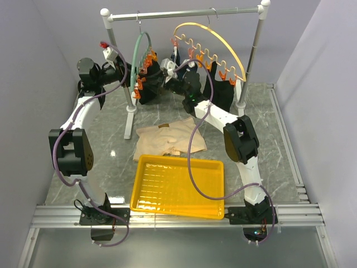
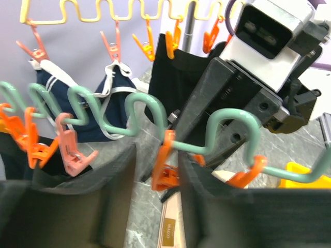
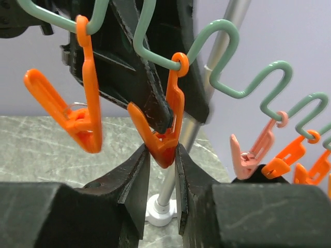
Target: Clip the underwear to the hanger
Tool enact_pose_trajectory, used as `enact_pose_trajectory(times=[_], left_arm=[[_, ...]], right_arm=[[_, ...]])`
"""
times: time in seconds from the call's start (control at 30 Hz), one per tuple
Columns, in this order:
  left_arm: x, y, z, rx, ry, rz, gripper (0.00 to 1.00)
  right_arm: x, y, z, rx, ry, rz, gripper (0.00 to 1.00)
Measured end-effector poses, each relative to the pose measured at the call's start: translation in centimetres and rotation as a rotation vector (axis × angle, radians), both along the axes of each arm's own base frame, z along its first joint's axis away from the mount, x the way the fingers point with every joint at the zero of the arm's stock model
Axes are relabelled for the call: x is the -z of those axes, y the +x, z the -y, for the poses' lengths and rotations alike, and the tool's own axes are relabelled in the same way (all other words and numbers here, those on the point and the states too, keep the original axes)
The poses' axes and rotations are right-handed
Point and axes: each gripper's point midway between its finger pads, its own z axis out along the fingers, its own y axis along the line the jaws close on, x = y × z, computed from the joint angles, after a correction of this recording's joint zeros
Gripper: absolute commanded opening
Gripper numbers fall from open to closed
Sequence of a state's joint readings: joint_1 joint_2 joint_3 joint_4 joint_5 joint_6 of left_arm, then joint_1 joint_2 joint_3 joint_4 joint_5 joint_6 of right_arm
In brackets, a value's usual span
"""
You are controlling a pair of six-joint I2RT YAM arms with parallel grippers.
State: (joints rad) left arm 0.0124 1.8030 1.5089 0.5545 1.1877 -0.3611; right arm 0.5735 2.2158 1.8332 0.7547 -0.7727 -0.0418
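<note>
The green hanger (image 1: 139, 56) hangs edge-on from the rack, with orange clips along its wavy wire (image 2: 139, 111). The beige underwear (image 1: 170, 139) lies flat on the table below; its waistband with a gold label (image 2: 173, 222) shows in the left wrist view. My right gripper (image 3: 162, 150) is shut on the lower tip of one orange clip (image 3: 168, 129), both fingers touching it. My left gripper (image 2: 158, 155) stands open around the same clip (image 2: 165, 170); the clip sits near one finger with a gap on the other side. The two grippers (image 1: 131, 72) (image 1: 152, 77) meet at the hanger from either side.
A yellow arc hanger (image 1: 217, 44) on the same rail carries a navy white-trimmed brief (image 2: 111, 88) and black garments (image 2: 176, 67). The rack's upright pole (image 3: 217, 51) stands just behind the clips. A yellow tray (image 1: 178, 187) lies at the near edge.
</note>
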Motion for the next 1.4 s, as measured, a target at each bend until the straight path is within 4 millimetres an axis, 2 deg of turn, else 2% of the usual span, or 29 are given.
enact_pose_trajectory(times=[0.17,0.2,0.3,0.43,0.73,0.97,1.2,1.4], left_arm=[[0.0,0.1,-0.2,-0.017,-0.004,0.001,0.58],[0.0,0.0,-0.2,-0.020,-0.005,0.002,0.67],[-0.2,0.0,-0.3,-0.032,-0.011,0.002,0.74],[-0.6,-0.2,-0.3,-0.028,-0.019,0.002,0.76],[-0.3,-1.6,0.1,0.048,0.003,-0.006,0.77],[-1.2,-3.0,0.2,0.079,0.031,0.049,0.79],[-0.5,-2.7,0.1,0.061,0.083,0.118,0.80],[-0.1,-2.1,0.1,0.032,0.102,0.145,0.76]], right_arm=[[0.1,-0.5,-0.2,-0.023,-0.007,0.003,0.08],[0.1,-0.5,-0.2,-0.027,-0.008,0.004,0.08],[0.2,-0.7,-0.2,-0.034,-0.010,0.004,0.04],[0.2,-0.6,-0.2,-0.031,-0.010,0.003,0.00],[0.4,-0.3,0.1,-0.022,-0.011,0.000,0.00],[0.5,0.0,0.3,-0.015,-0.011,-0.004,0.00],[0.5,-0.1,0.3,-0.018,-0.010,-0.014,0.00],[1.2,-0.3,0.5,-0.018,-0.018,-0.028,0.00]])
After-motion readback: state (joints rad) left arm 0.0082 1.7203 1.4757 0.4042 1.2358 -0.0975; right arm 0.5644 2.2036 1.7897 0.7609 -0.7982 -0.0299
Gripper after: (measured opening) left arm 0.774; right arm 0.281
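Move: Right at the left fingertips, about 3 cm to that hand's right and level with it, hangs the orange clip of the green hanger whose lower end the right hand already pinches. From the left hand, the next orange clip is about 5 cm back and 3 cm to the right, the pink clip about 5 cm ahead and 4 cm to the right, both at its height. For the right hand, the pinched clip's middle is about 1 cm left and 2 cm above. Opening from part-way to wide, the left fingers spread around the pinched orange clip. That hand then shifts back about 3 cm along the hanger and comes forward again about 1 cm, rising and sinking slightly while the wrist rolls and tips its fingers down, some 10 degrees altogether. The right hand keeps its pinch on the clip's lower end and sinks about 1 cm. ##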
